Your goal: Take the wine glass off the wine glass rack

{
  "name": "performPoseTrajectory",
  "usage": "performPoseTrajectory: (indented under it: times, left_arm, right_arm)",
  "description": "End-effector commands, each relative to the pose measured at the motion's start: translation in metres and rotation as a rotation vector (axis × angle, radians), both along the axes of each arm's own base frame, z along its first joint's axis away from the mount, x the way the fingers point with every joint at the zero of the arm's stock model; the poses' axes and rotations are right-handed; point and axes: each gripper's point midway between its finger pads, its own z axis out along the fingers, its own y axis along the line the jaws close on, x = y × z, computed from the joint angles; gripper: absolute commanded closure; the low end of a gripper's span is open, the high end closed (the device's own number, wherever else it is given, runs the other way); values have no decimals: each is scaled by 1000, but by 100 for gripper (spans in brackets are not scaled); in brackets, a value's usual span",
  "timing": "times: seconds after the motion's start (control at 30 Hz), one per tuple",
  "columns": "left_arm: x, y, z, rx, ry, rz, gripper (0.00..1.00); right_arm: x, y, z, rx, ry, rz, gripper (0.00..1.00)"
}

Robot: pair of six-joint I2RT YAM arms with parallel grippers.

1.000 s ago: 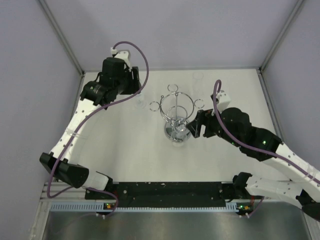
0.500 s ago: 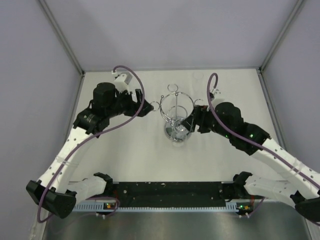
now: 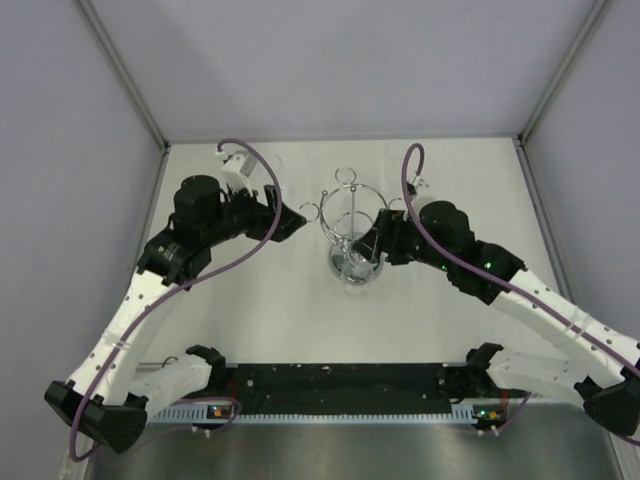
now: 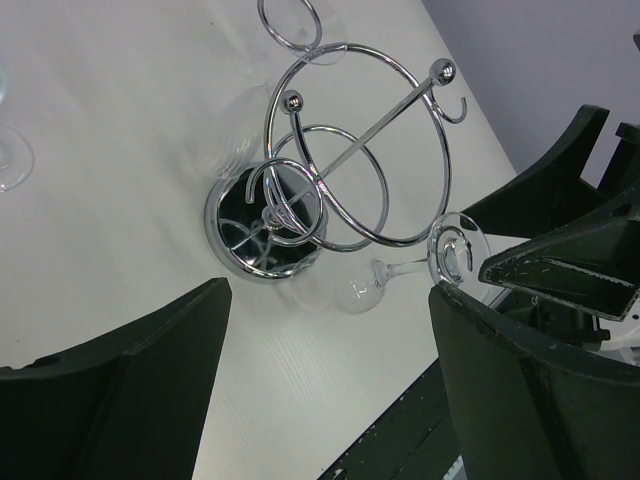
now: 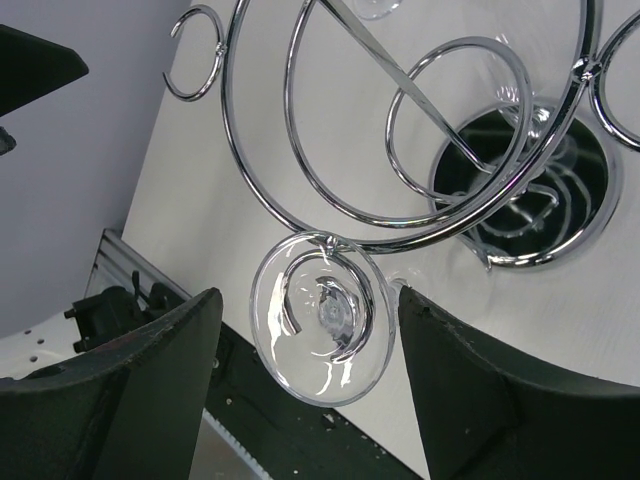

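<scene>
The wine glass rack [image 3: 352, 212] stands mid-table, a chrome wire stand with a round mirrored base [image 4: 262, 228] and a large hoop [image 5: 400, 215]. A clear wine glass [image 4: 400, 278] hangs upside down from a small ring on the rack's near right side. Its round foot [image 5: 322, 322] lies between the fingers of my right gripper [image 5: 310, 355], which is open, and I see a gap on each side. My left gripper [image 3: 293, 222] sits just left of the rack. In the left wrist view, my left gripper [image 4: 330, 385] is open and holds nothing.
Part of another clear glass [image 4: 10, 155] shows at the left edge of the left wrist view, on the white table. Grey walls close in the table on three sides. A black rail [image 3: 340, 385] runs along the near edge between the arm bases.
My left arm swung from the back left toward the rack and its jaws opened wider. My right gripper moved left until the hanging glass's foot lay between its fingers.
</scene>
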Motion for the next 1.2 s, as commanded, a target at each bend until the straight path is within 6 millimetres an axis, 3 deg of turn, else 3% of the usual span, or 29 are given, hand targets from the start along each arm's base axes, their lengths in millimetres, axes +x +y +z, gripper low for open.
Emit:
performPoseTrajectory:
  times: [0.0, 0.33, 0.57, 0.7, 0.97, 1.17]
  left_arm:
    - [3, -3, 6, -9, -44, -17, 14]
    - [3, -4, 0, -3, -32, -29, 14]
    - [2, -6, -3, -12, -24, -36, 14]
    - [1, -7, -7, -15, -12, -44, 15]
    - [2, -9, -11, -21, 3, -45, 15]
    - [3, -13, -14, -34, 19, -54, 15]
  right_arm:
    - [1, 9, 19, 80, -23, 24, 29]
    - [-6, 13, 25, 131, -26, 60, 36]
    - [-9, 12, 24, 179, -33, 48, 61]
    - [-9, 7, 24, 196, -47, 24, 69]
    - [-11, -10, 35, 222, -98, -29, 73]
    - [-15, -9, 41, 243, -100, -16, 72]
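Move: The last wine glass hangs foot-up on the near hook of the rack. From the right hand its foot is about 4 cm to the left, 2 cm ahead and some 3 cm lower. The rack's big ring is centred roughly 9 cm ahead and 4 cm left, about level in height, and the empty right hook 8 cm ahead and 5 cm right. From the left hand the glass foot lies 12 cm right, 3 cm back and 8 cm below. No grip on the glass shows: just short of its foot the right hand creeps about 1 cm left while easing back, narrowing its fingers from wide to roughly a quarter open, then draws off to the right, back and upward, rising some 2 cm from its lowest point, away from the foot. The left hand sinks about 2.5 cm with its fingers staying open. ##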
